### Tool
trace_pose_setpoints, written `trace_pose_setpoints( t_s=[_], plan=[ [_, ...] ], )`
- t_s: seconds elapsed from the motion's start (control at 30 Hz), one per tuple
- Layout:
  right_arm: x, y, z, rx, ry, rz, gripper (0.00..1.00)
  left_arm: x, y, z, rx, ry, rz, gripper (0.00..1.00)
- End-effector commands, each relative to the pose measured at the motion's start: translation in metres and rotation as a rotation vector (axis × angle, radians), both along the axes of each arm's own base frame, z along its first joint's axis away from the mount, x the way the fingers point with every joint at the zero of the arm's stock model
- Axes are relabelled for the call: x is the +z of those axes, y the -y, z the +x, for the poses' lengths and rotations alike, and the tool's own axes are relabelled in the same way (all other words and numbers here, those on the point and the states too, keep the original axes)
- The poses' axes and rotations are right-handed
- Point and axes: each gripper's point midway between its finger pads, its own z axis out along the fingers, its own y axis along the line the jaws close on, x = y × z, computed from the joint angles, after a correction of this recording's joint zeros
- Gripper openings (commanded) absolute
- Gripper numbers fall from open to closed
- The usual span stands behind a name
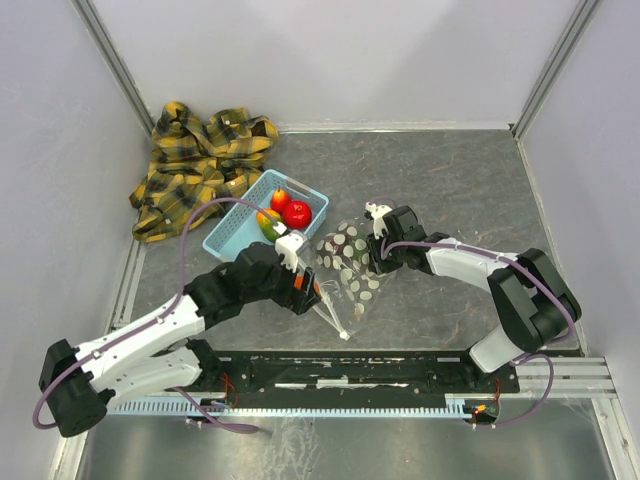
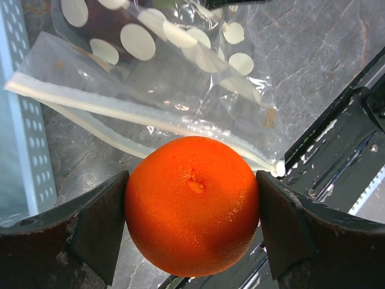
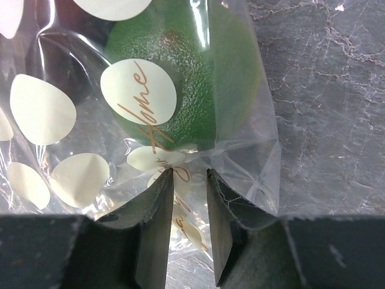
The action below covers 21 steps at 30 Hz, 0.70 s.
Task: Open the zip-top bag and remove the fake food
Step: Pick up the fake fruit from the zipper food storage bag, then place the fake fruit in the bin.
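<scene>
The zip-top bag (image 1: 350,262), clear with white oval dots, lies on the grey table between the arms. Its white zip strip (image 2: 120,111) faces my left gripper. My left gripper (image 2: 192,211) is shut on an orange fake fruit (image 2: 192,205), held just outside the bag's mouth; in the top view this gripper (image 1: 305,285) is at the bag's left edge. My right gripper (image 1: 378,240) is at the bag's far side. Its jaws (image 3: 189,174) are part open over the bag's film (image 3: 54,150). A green fake fruit (image 3: 180,78) sits inside the bag just beyond the fingertips.
A light blue slotted basket (image 1: 232,232) stands left of the bag, holding a red fruit (image 1: 297,213) and other pieces. Its wall (image 2: 24,120) shows at the left wrist view's edge. A yellow plaid cloth (image 1: 200,165) lies in the back left corner. The black base rail (image 1: 380,372) runs along the near edge.
</scene>
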Motion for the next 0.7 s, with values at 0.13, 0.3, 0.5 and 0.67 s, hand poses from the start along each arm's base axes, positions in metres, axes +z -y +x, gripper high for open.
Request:
trace_pose_setpoints(
  t_s=[0.13,0.3,0.5,0.67],
  plan=[
    [0.011,-0.005,0.006,0.001,0.036,0.041,0.36,0.047,-0.024,0.017,0.126,0.044,-0.006,0.58],
    [0.010,-0.007,0.006,0.002,0.031,0.049,0.36,0.073,-0.040,0.052,0.232,0.096,-0.074,0.56],
    [0.013,-0.008,0.006,0.006,0.036,0.059,0.36,0.072,-0.071,0.111,0.418,0.087,-0.167,0.55],
    [0.017,-0.010,0.007,0.004,0.047,0.071,0.36,0.049,-0.106,0.158,0.623,0.079,-0.160,0.56]
  ],
)
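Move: The basket's middle, where the held orange is to go, lies about 15 cm ahead of the left gripper, 7 cm to its left and some 10 cm below. Inside it, the yellow fruit is roughly 10 cm ahead and 8 cm left, the green mango 17 cm ahead and 5 cm left. The bag's middle is some 8 cm ahead and 10 cm right, 12 cm down. From the right gripper the basket's middle is about 25 cm left, 4 cm farther out, nearly level. Keep the orange pinched in the left gripper and lift it some 3 cm first, easing left. Then, still rising a little, sweep it forward and left, away from the bag and in over the basket's near part, about 12 cm forward and 10 cm left in all, turning the hand some 30 degrees counter-clockwise. Let it begin to sink by the last centimetre, fingers unchanged. ##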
